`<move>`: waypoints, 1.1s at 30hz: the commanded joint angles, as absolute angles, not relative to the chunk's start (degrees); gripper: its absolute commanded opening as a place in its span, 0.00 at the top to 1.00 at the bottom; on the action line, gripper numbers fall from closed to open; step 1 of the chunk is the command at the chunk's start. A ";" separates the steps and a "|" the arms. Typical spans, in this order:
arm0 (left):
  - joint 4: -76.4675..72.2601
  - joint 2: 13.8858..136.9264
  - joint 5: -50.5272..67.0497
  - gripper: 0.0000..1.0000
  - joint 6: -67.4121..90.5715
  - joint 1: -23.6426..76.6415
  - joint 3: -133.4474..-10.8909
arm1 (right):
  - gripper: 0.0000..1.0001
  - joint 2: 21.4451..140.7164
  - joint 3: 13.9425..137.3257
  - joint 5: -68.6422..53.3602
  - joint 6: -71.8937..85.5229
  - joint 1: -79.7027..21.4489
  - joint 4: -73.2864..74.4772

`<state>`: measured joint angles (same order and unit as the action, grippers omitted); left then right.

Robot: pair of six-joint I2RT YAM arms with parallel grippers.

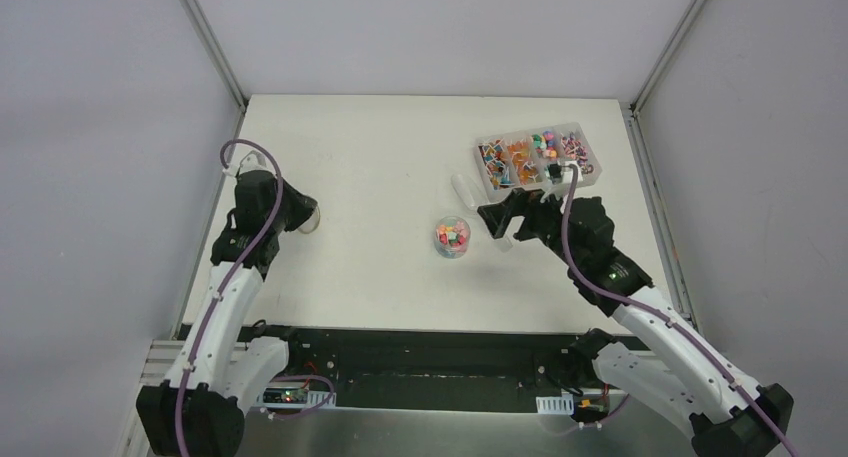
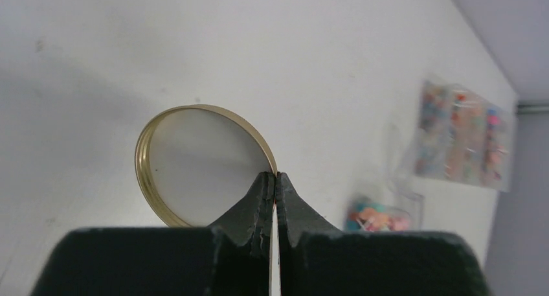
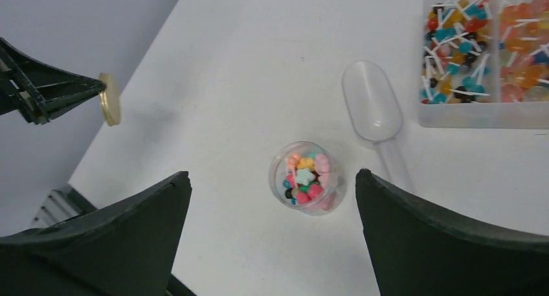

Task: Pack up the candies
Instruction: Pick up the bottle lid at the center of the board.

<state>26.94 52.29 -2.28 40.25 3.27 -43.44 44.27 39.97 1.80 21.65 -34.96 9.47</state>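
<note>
Multicoloured candies (image 3: 307, 179) fill a small round clear jar (image 1: 452, 236) standing open at mid-table. More candies (image 3: 453, 56) lie in a clear compartment box (image 3: 479, 118) at the back right. My left gripper (image 2: 276, 175) is shut on the rim of a gold-edged jar lid (image 2: 201, 166) and holds it off the table at the left. My right gripper (image 3: 272, 173) is open above the table, just right of the jar in the top view, with nothing between its fingers.
A clear plastic scoop (image 3: 372, 102) lies on the table between the jar and the box, its handle pointing toward my right gripper. The box (image 1: 478, 157) sits near the table's right edge. Grey walls enclose the table.
</note>
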 commanded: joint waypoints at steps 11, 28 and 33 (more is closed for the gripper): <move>-16.76 41.56 44.89 1.00 47.27 2.81 -30.19 | 0.00 58.07 38.55 -13.92 44.91 -39.24 -20.46; -45.39 38.25 52.29 1.00 58.62 7.60 -22.60 | 0.00 79.22 43.39 -12.89 57.23 -52.17 -50.80; -46.87 38.11 51.83 1.00 59.13 9.21 -22.80 | 0.00 81.33 44.20 -10.00 58.61 -54.22 -54.80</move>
<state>-40.49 38.83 51.13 57.76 7.77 -22.57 80.51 41.28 -12.80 56.58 -52.90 -45.87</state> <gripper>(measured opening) 0.010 0.996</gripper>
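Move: In the left hand's shut fingers, the bottle lid is already held; the right gripper it is carried to waits about 37 cm to that hand's right, 3 cm back and 7 cm higher. From the right hand, the lid lies some 36 cm left, 4 cm ahead and 8 cm lower. The candy bottle stands about 8 cm left, 2 cm ahead and 19 cm below the right hand, the scoop 8 cm straight ahead and 22 cm below. Bringing the still-pinched lid inward, the left hand goes about 15 cm right, nearly as far up and 10 cm back, swinging clockwise and tipping up until its fingers point towards the other gripper. The right hand, fingers staying wide open, sweeps some 21 cm left above the bottle, drifts slightly back, and rolls and turns left to face the lid. ##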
